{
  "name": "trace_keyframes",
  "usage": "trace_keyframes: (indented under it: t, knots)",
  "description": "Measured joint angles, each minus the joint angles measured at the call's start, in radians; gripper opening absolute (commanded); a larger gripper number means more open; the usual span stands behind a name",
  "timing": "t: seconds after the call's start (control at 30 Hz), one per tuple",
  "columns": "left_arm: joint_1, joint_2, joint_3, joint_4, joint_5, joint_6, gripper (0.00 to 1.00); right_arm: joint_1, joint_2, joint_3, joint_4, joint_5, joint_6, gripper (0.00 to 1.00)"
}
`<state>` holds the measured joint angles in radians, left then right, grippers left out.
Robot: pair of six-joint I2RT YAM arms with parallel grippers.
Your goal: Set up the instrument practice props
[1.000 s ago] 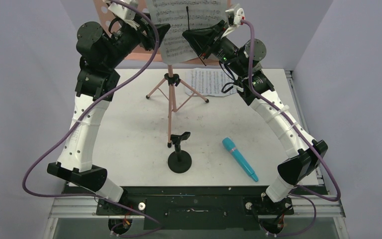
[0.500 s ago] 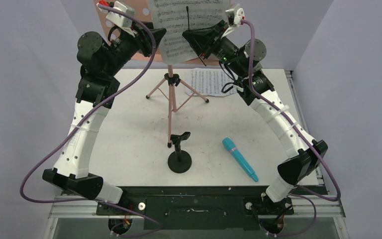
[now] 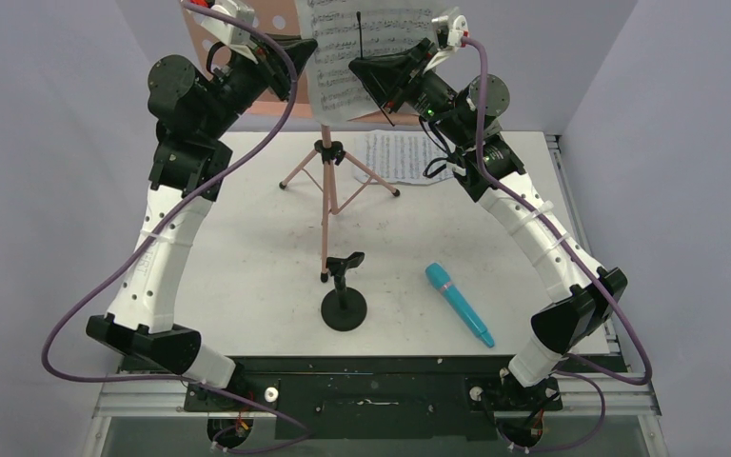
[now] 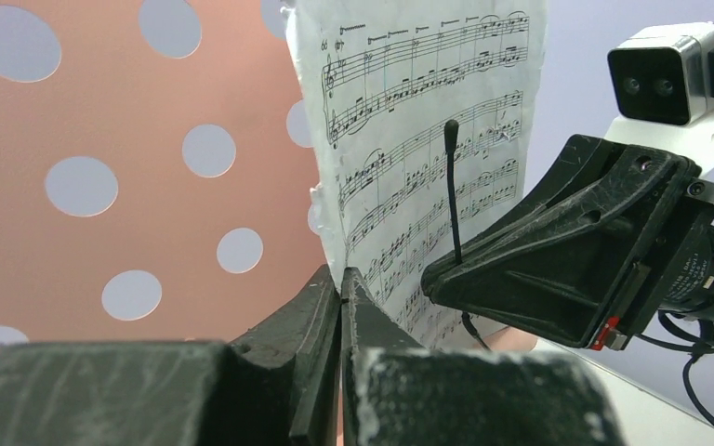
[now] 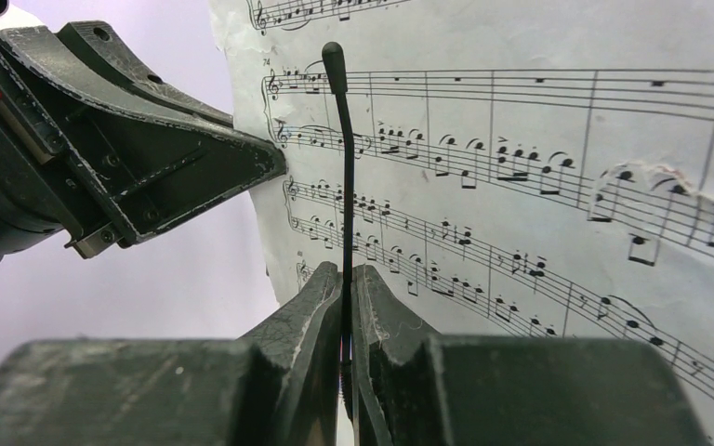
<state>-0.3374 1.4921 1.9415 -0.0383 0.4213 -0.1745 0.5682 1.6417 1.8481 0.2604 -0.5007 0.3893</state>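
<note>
The pink perforated music stand (image 3: 325, 190) rises at the back middle of the table, its desk (image 4: 130, 242) filling the left wrist view. One white sheet-music page (image 3: 362, 43) leans upright on the desk. My left gripper (image 3: 297, 59) is shut on that page's left edge (image 4: 335, 214). My right gripper (image 3: 360, 69) is shut on the stand's thin black page-holder wire (image 5: 346, 167), in front of the page (image 5: 539, 139). A second page (image 3: 402, 157) lies flat behind the stand's legs. The teal microphone (image 3: 458, 303) lies on the table front right, and the black round-based mic stand (image 3: 344, 303) is upright beside it.
The stand's tripod legs (image 3: 352, 176) spread across the back middle of the white table (image 3: 247, 257). Grey walls close in on the left, right and rear. Both arms reach up high to the desk, with purple cables looping beside them.
My left gripper has shut on the page's left edge after standing open beside it. The page has shifted slightly right on the desk. The right gripper has not moved.
</note>
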Motion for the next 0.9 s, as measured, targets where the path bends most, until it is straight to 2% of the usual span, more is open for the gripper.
trace_keyframes:
  t: [0.4,0.67,0.8,0.9]
  knots:
    - [0.000,0.057,0.042,0.030,0.032,-0.024,0.00,0.000,0.000,0.000,0.000,0.003,0.005,0.05]
    - [0.000,0.063,0.051,0.036,0.040,-0.030,0.36,0.000,-0.003,-0.005,0.000,0.014,0.011,0.06]
    - [0.000,0.063,0.053,0.036,0.040,-0.024,0.46,0.000,-0.012,-0.013,0.000,0.024,0.012,0.08]
    - [0.000,0.063,0.053,0.034,0.040,-0.018,0.48,0.000,-0.014,-0.015,0.000,0.026,0.013,0.10]
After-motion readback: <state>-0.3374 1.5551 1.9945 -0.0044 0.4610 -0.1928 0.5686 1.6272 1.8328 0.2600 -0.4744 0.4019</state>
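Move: The left hand already pinches the left edge of the sheet music; the page's middle lies about 9 cm to its right, 3 cm ahead and 4 cm higher. The music stand's board is behind, its middle some 6 cm ahead, about level sideways and 3 cm up. The right clip arm stands about 8 cm right, neither ahead nor back, 3 cm lower. From the right hand, which holds that clip arm, the page's middle is about 5 cm ahead, 4 cm right and 7 cm up. Forward and to the right, about 1 cm each way, the left hand eases the pinched edge of the sheet music inward across the board, then stops and opens its fingers about halfway to let go of the paper. The right hand stays practically in place, still holding the clip arm over the page, its grip effort dropping at the very end. ##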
